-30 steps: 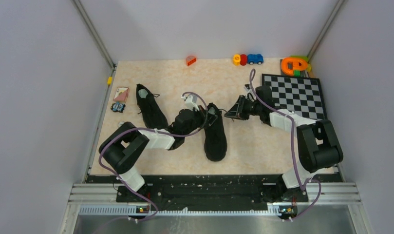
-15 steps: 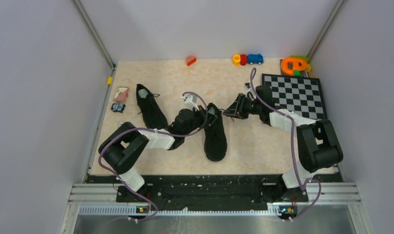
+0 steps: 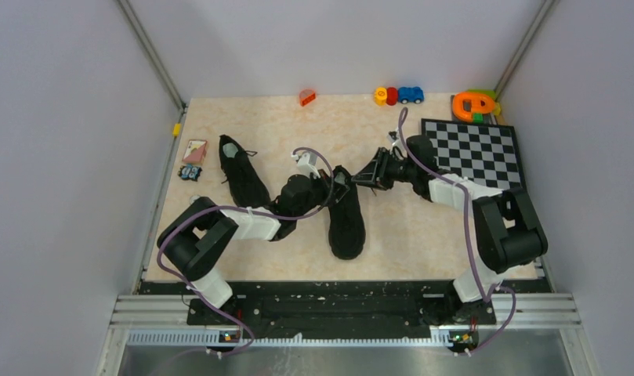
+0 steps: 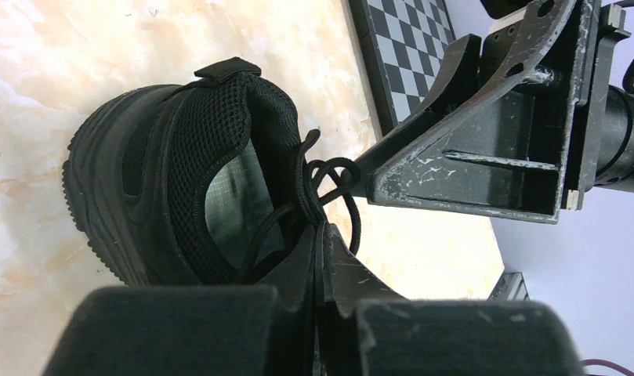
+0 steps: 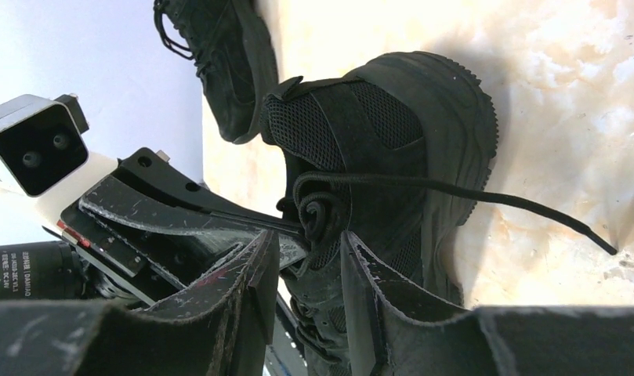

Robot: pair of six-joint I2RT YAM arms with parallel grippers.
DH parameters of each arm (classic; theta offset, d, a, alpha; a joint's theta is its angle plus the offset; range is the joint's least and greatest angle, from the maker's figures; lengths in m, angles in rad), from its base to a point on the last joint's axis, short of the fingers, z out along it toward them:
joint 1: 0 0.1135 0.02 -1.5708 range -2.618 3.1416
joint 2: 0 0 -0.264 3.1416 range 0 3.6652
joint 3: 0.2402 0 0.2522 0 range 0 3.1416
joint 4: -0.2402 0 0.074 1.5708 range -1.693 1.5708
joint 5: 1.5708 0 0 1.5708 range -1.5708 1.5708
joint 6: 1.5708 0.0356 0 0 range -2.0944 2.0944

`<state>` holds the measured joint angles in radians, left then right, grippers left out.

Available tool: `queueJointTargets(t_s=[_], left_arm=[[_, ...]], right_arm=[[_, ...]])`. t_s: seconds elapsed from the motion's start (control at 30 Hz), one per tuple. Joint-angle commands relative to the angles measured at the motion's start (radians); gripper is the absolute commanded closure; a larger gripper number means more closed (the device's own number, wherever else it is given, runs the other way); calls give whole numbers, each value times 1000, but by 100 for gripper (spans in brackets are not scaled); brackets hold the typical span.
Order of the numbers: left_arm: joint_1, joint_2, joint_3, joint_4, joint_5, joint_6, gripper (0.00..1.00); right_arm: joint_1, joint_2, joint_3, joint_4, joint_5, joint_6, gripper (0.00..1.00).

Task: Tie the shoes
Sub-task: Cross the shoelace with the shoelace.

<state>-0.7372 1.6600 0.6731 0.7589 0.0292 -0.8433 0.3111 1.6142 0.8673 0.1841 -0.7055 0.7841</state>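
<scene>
Two black shoes lie on the table: one at the left point(image 3: 243, 182), the other in the middle point(image 3: 346, 219). My left gripper point(image 3: 335, 188) is at the middle shoe's point(image 4: 164, 196) collar. In the left wrist view it point(image 4: 323, 229) is shut on a black lace just below the small knot point(image 4: 329, 176). My right gripper point(image 3: 360, 179) faces it from the right. It point(image 5: 309, 243) is open, its fingers on either side of the knot point(image 5: 317, 211) and holding nothing. One loose lace end point(image 5: 533, 207) trails over the shoe's side onto the table.
A checkerboard point(image 3: 474, 153) lies at the right, behind the right arm. Small toys point(image 3: 398, 95), an orange toy point(image 3: 472, 104) and a red piece point(image 3: 306, 97) line the back edge. Cards point(image 3: 194, 150) sit by the left wall.
My right gripper has opened and slid left, closer to the middle shoe's collar and knot. The left gripper stays shut in the same place.
</scene>
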Motion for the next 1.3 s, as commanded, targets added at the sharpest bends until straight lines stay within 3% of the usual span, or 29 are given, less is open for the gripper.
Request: queueJointTargets(t_s=[0.0,0.17,0.43,0.7,1.27], left_arm=[[-7,-13,18,-49,35,11,100],[-7,-14,17,-49,35,12,100],[-7,-16,15,-49,34,13,100],[-4,-18,29,-71,33,12,100],[-1,14,107,-89,81,-29,100]], right_arm=[[17,31,45,53,-15,29,64],[17,51,40,91,-28,57,64],[20,61,26,156,-58,109,74],[22,37,26,169,-75,127,100],[37,-38,36,86,-48,106,100]])
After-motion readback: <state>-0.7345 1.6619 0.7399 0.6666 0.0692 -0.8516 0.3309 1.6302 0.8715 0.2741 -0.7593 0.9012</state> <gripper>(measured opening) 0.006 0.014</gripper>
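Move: In front of the right hand's part-open fingers, about 2 cm to its left and 1 cm lower, hangs the shoelace loop. The left fingertips pinching the lace are some 3 cm left and 1 cm below; the shoe's opening lies about 3 cm left, 1 cm ahead and 5 cm below, and the shoe's middle 8 cm back, 2 cm left and 7 cm down. From the left hand, the loop is about 1 cm ahead and 1 cm to the right, nearly level. Reaching left for the lace loop at the left fingertips, the right hand edges in about 1.5 cm while first dipping 1 cm, then comes up and shuts its fingers on the loop. Still shut, it rises over 1 cm more, easing slightly back. The left hand keeps its pinch, only drifting about 1 cm right and slightly up at the end. ##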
